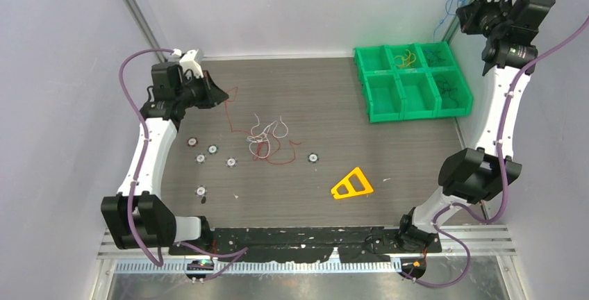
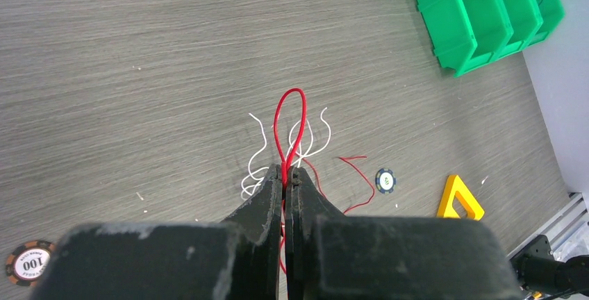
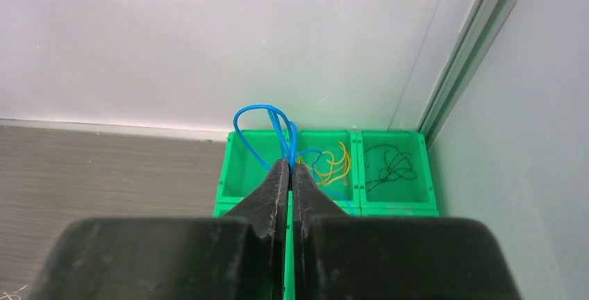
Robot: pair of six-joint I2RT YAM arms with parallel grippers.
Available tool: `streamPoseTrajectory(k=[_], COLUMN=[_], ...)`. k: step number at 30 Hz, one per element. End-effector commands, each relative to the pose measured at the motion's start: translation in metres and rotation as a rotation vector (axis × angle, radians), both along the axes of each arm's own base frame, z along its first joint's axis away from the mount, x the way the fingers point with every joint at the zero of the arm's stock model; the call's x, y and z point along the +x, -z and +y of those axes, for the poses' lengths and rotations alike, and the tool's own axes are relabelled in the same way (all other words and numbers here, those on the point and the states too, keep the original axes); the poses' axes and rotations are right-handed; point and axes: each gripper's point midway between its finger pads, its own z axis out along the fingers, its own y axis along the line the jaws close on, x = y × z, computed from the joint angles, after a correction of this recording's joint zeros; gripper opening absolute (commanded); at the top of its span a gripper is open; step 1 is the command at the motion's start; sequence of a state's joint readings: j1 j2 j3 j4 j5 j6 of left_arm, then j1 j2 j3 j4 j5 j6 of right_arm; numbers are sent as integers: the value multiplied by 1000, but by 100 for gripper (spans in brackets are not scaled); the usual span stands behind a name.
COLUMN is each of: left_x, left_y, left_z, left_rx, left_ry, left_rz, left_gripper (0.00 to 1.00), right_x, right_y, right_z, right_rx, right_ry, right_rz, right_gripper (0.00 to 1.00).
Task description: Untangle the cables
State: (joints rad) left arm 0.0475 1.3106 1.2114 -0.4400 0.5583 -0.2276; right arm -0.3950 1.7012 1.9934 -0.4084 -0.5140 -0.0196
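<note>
A tangle of white and red cables (image 1: 266,142) lies on the table's middle. My left gripper (image 1: 221,97) hovers up and to the left of it, shut on a red cable (image 1: 230,112) that trails down toward the pile. In the left wrist view the red cable (image 2: 290,105) loops out past the closed tips of the left gripper (image 2: 285,170), with white cables (image 2: 255,168) on the table below. My right gripper (image 1: 464,21) is raised high at the back right, shut on a blue cable (image 1: 446,15). In the right wrist view the blue cable (image 3: 253,116) loops out from the right gripper (image 3: 291,164), above the green bins (image 3: 233,175).
The green bin block (image 1: 380,116) stands at the back right; yellow cables (image 1: 405,57) and black cables (image 1: 437,55) lie in its compartments. Several poker chips (image 1: 212,149) are scattered left of the pile, one chip (image 1: 313,156) to its right. A yellow triangle (image 1: 352,184) lies front right.
</note>
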Motion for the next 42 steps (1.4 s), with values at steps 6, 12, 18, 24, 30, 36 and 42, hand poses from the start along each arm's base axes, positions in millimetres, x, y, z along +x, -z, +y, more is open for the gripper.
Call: streamPoseTrajectory(k=[6, 12, 18, 24, 30, 36, 42], left_x=[10, 7, 6, 5, -15, -49, -63], left_y=[-23, -20, -17, -20, -38, -60, -112], left_z=[-4, -2, -2, -6, -36, -81, -95], left_rx=[1, 16, 23, 8, -35, -76, -178], left_ry=[25, 30, 38, 61, 225, 432, 504], left_rz=[-64, -49, -38, -30, -69, -133, -238], left_gripper=[1, 1, 1, 0, 0, 0, 0], right_x=[5, 14, 18, 16, -12, -26, -61], right_y=[17, 89, 162, 223, 214, 138, 161], right_z=[-8, -11, -11, -6, -2, 72, 230], right_rx=[-16, -5, -23, -41, -134, -105, -54], right_ry=[20, 2, -24, -93, -160, -355, -700], right_rz=[0, 126, 258, 451, 548, 380, 401], right_gripper=[5, 5, 5, 6, 60, 96, 96])
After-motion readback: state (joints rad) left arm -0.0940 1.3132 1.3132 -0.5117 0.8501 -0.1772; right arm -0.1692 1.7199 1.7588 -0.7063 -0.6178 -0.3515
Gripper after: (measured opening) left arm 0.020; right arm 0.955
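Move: The right hand holds the blue cable high up. The green tray's near-row middle compartment lies about 4 cm ahead and 2 cm right, 41 cm below. The yellow cable is 22 cm ahead, and a dark cable 6 cm ahead and 14 cm right. The left hand grips the red cable, with the white tangle 1 cm ahead and 13 cm right, 26 cm below. The red free end is 1 cm back and 24 cm right, and a poker chip 9 cm straight back. Straight down goes the right hand, about 27 cm, tipping its fingers some 35 degrees downward over the tray's near-row middle compartment. There it opens wide to let the blue cable go, then rises roughly 10 cm and swings left, open. Late on, the left hand, still pinching the red cable, moves right, back and up while turning clockwise. ##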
